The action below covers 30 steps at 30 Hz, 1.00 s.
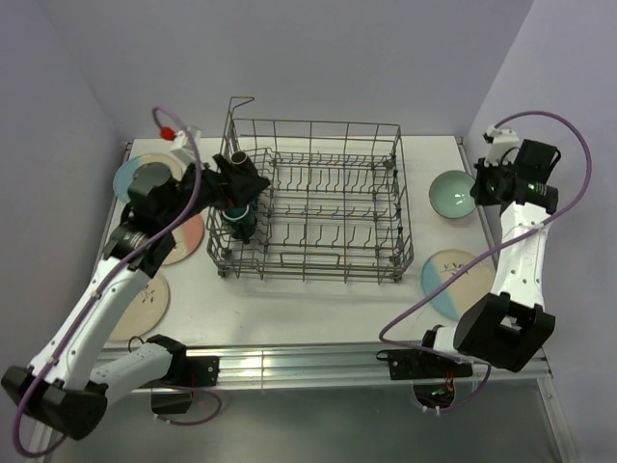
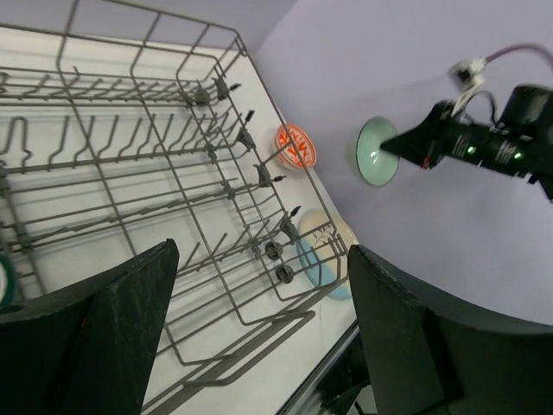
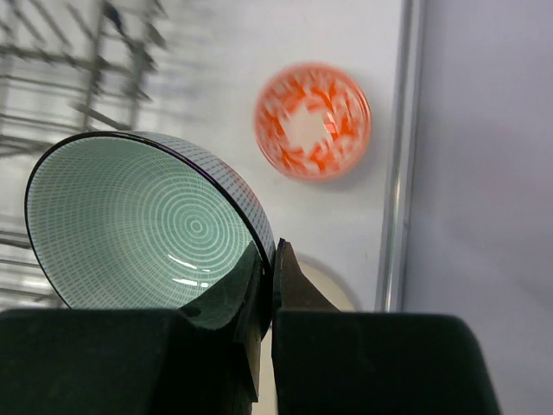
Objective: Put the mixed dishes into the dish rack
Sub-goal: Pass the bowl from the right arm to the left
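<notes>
The grey wire dish rack stands mid-table. My left gripper hovers over its left end, open, with nothing between the fingers. A teal mug sits in the rack just below it. My right gripper is shut on the rim of the pale green bowl, which is tilted and lifted off the table to the right of the rack. The orange-red bowl lies on the table beyond it.
A cream and blue plate lies right of the rack. Left of the rack lie a pink plate, a cream plate and a blue and cream plate. Walls close in behind and beside.
</notes>
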Each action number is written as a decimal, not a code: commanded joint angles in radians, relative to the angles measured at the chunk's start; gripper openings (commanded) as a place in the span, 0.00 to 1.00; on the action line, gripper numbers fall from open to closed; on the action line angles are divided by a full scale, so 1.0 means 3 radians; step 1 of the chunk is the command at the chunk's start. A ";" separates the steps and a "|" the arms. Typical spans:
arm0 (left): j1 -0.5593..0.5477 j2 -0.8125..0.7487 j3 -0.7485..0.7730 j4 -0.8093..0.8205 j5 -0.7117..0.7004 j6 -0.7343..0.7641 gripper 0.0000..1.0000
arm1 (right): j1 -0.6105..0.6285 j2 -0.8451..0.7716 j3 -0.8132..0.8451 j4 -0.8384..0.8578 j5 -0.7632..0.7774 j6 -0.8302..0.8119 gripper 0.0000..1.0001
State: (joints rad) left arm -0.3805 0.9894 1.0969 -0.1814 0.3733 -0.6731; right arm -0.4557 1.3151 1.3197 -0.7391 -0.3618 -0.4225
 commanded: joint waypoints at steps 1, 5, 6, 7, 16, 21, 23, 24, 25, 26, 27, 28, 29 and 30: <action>-0.0347 0.0296 0.0361 0.0165 -0.0374 0.0080 0.85 | 0.0347 -0.0237 0.0381 -0.0057 -0.0170 0.0165 0.00; -0.0766 0.0766 0.0740 0.0073 -0.0686 0.0229 0.81 | 0.1032 -0.0293 0.0571 -0.0088 0.0040 0.0314 0.00; -0.0873 0.0960 0.0812 0.0037 -0.0717 0.0254 0.81 | 0.1352 -0.0258 0.0662 -0.0123 0.0106 0.0324 0.00; -0.0920 0.1048 0.0949 0.0022 -0.0738 0.0305 0.77 | 0.1487 -0.0247 0.0688 -0.0124 0.0228 0.0345 0.00; -0.1283 0.1810 0.1497 -0.0213 -0.1360 0.0387 0.71 | 0.2347 0.0080 0.0888 -0.0057 0.0465 0.0580 0.00; -0.1370 0.2081 0.1692 -0.0423 -0.1561 0.0449 0.70 | 0.2531 0.0151 0.0863 -0.0006 0.0454 0.0667 0.00; -0.1390 0.2102 0.1687 -0.0393 -0.1556 0.0469 0.69 | 0.2552 0.0172 0.0847 0.0009 0.0454 0.0697 0.00; -0.1406 0.2122 0.1692 -0.0372 -0.1561 0.0474 0.69 | 0.2557 0.0182 0.0837 0.0025 0.0444 0.0708 0.00; -0.1411 0.2142 0.1697 -0.0372 -0.1566 0.0495 0.68 | 0.2562 0.0182 0.0827 0.0035 0.0439 0.0728 0.00; -0.1421 0.2173 0.1722 -0.0387 -0.1577 0.0500 0.67 | 0.2567 0.0177 0.0822 0.0055 0.0434 0.0769 0.00; -0.1431 0.2234 0.1773 -0.0443 -0.1592 0.0520 0.67 | 0.2572 0.0182 0.0817 0.0060 0.0439 0.0789 0.00; -0.1431 0.2260 0.1794 -0.0474 -0.1597 0.0526 0.66 | 0.2577 0.0177 0.0822 0.0060 0.0439 0.0805 0.00; -0.1442 0.2296 0.1820 -0.0505 -0.1668 0.0531 0.64 | 0.2582 0.0172 0.0822 0.0066 0.0449 0.0850 0.00; -0.1457 0.2362 0.1876 -0.0581 -0.1709 0.0541 0.61 | 0.2582 0.0172 0.0811 0.0071 0.0465 0.0871 0.00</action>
State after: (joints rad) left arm -0.8043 1.6691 1.5894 -0.3302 -0.0887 -0.5392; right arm 0.3119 1.3823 1.5242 -0.7883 -0.2268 -0.2108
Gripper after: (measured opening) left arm 0.628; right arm 0.047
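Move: The green bowl, already pinched by its rim in my right hand, has its middle about 5 cm to that hand's left. The left gripper it goes to is some 52 cm left, 6 cm back and 13 cm higher. The orange bowl lies 11 cm ahead and the two-tone plate 15 cm back, both over 20 cm below. From my left hand the green bowl is about 47 cm right, 6 cm ahead and 14 cm lower; the rack's middle is 11 cm right, 14 cm ahead and 30 cm below. I swing the green bowl about 26 cm left in my right hand, fingers shut on its rim, rising as I start and turning some 30 degrees counter-clockwise, then easing in over the rack. My left hand comes to meet it, about 16 cm right, then sinking and edging forward, rolling its left side up and narrowing its open fingers until they straddle the bowl's free rim. ##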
